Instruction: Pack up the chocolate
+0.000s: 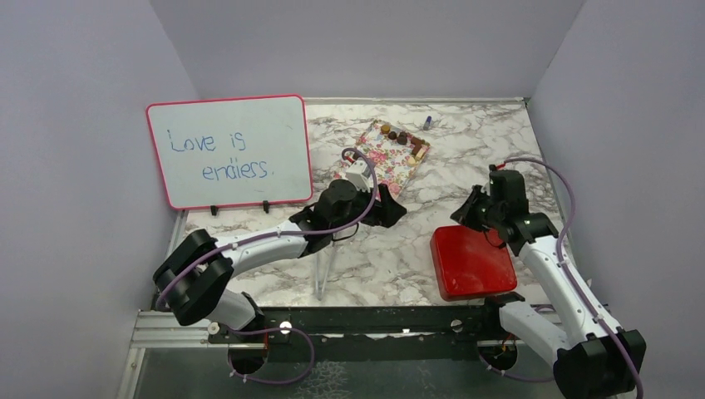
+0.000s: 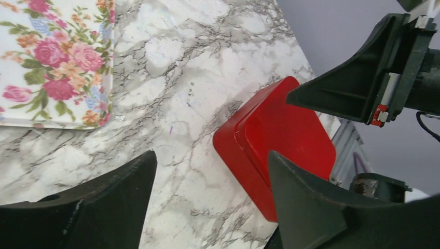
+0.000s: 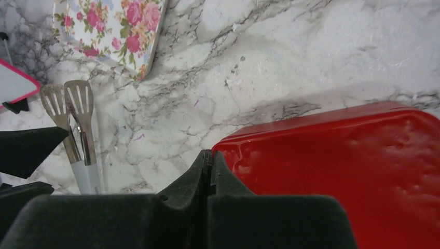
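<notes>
The chocolate [image 1: 402, 139] is several small brown and cream pieces at the far end of the floral tray [image 1: 384, 163]; neither wrist view shows them. A closed red box [image 1: 471, 262] lies at the near right. My left gripper [image 1: 394, 209] hovers between tray and box, open, with only marble between its fingers [image 2: 210, 156]. My right gripper [image 1: 465, 214] hangs over the red box's far left corner [image 3: 337, 166], shut on nothing [image 3: 209, 155]. The left wrist view has the red box [image 2: 283, 132] ahead and a corner of the tray [image 2: 57, 62] at the upper left.
Metal tongs [image 1: 324, 264] with a white handle lie on the marble under the left arm, also in the right wrist view [image 3: 78, 119]. A pink-framed whiteboard [image 1: 229, 150] stands at the left. A small blue-capped object [image 1: 428, 122] lies beyond the tray. Grey walls enclose the table.
</notes>
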Controlling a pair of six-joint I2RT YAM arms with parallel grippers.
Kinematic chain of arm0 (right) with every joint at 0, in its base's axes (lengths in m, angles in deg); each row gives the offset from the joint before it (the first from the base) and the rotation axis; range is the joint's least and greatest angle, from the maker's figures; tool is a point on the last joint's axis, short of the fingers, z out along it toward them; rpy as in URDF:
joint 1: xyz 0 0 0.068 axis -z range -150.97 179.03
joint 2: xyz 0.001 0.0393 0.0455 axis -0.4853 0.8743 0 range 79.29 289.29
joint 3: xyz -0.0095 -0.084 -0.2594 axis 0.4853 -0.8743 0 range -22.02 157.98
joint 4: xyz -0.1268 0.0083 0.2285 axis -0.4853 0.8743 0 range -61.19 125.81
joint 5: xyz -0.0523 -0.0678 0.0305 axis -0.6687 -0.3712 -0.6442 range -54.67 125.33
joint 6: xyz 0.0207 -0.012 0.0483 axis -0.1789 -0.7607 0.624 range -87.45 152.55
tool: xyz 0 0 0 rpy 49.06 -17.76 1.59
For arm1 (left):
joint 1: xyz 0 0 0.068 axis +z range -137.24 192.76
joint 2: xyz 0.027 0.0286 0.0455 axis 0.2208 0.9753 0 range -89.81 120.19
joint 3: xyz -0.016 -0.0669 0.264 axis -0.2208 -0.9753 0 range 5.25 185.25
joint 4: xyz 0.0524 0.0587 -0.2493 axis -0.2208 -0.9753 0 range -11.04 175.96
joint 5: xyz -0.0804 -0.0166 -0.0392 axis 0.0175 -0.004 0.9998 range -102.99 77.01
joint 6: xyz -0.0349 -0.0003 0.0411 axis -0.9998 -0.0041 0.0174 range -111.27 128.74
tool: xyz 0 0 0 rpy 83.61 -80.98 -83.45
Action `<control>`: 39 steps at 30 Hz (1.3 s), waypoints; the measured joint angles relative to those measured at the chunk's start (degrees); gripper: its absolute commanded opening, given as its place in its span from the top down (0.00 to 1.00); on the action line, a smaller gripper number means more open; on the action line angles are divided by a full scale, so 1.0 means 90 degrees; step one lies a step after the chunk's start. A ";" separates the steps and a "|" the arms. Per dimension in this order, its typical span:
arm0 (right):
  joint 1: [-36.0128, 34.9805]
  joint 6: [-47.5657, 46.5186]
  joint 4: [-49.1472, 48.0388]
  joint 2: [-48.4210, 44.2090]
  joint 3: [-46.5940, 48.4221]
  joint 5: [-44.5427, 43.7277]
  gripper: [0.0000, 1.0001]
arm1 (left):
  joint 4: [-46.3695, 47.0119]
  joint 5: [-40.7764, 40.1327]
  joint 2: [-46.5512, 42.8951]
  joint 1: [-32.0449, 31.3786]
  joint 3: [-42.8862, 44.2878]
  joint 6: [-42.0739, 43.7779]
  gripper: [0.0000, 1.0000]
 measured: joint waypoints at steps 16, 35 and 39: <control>-0.0114 0.0845 -0.1205 0.0600 -0.1166 0.0833 0.99 | -0.1605 -0.0216 -0.0797 -0.0010 0.0168 0.0908 0.01; -0.0131 0.0544 -0.0398 0.0146 -0.0886 0.0323 0.99 | -0.2305 -0.0546 -0.1025 -0.0012 0.0255 0.1020 0.01; -0.0102 0.0663 -0.1132 0.0857 -0.1088 0.0641 0.99 | -0.2302 -0.0588 -0.1158 -0.0012 0.0255 0.1020 0.01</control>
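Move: The far-left corner of the red box's lid lies about 7 cm below the right hand's shut fingers, some 3 cm to their left and 2 cm back; the box's middle is roughly 10 cm back and 5 cm right. About 14 cm below, the flowered tray is some 16 cm ahead and 16 cm left, the metal tongs about 9 cm back and 29 cm left. From the left hand the lid corner is some 11 cm right, 3 cm back and 9 cm below. The right hand's shut fingertips end pressed down on the lid's far-left corner: they dip about 6 cm to it, drifting slightly back and left, rise some 8 cm, then come down sharply about 9 cm onto it again, tipping down roughly 10 degrees. The left hand opens fully and eases about 5 cm left, away from the box, rolling slightly. ##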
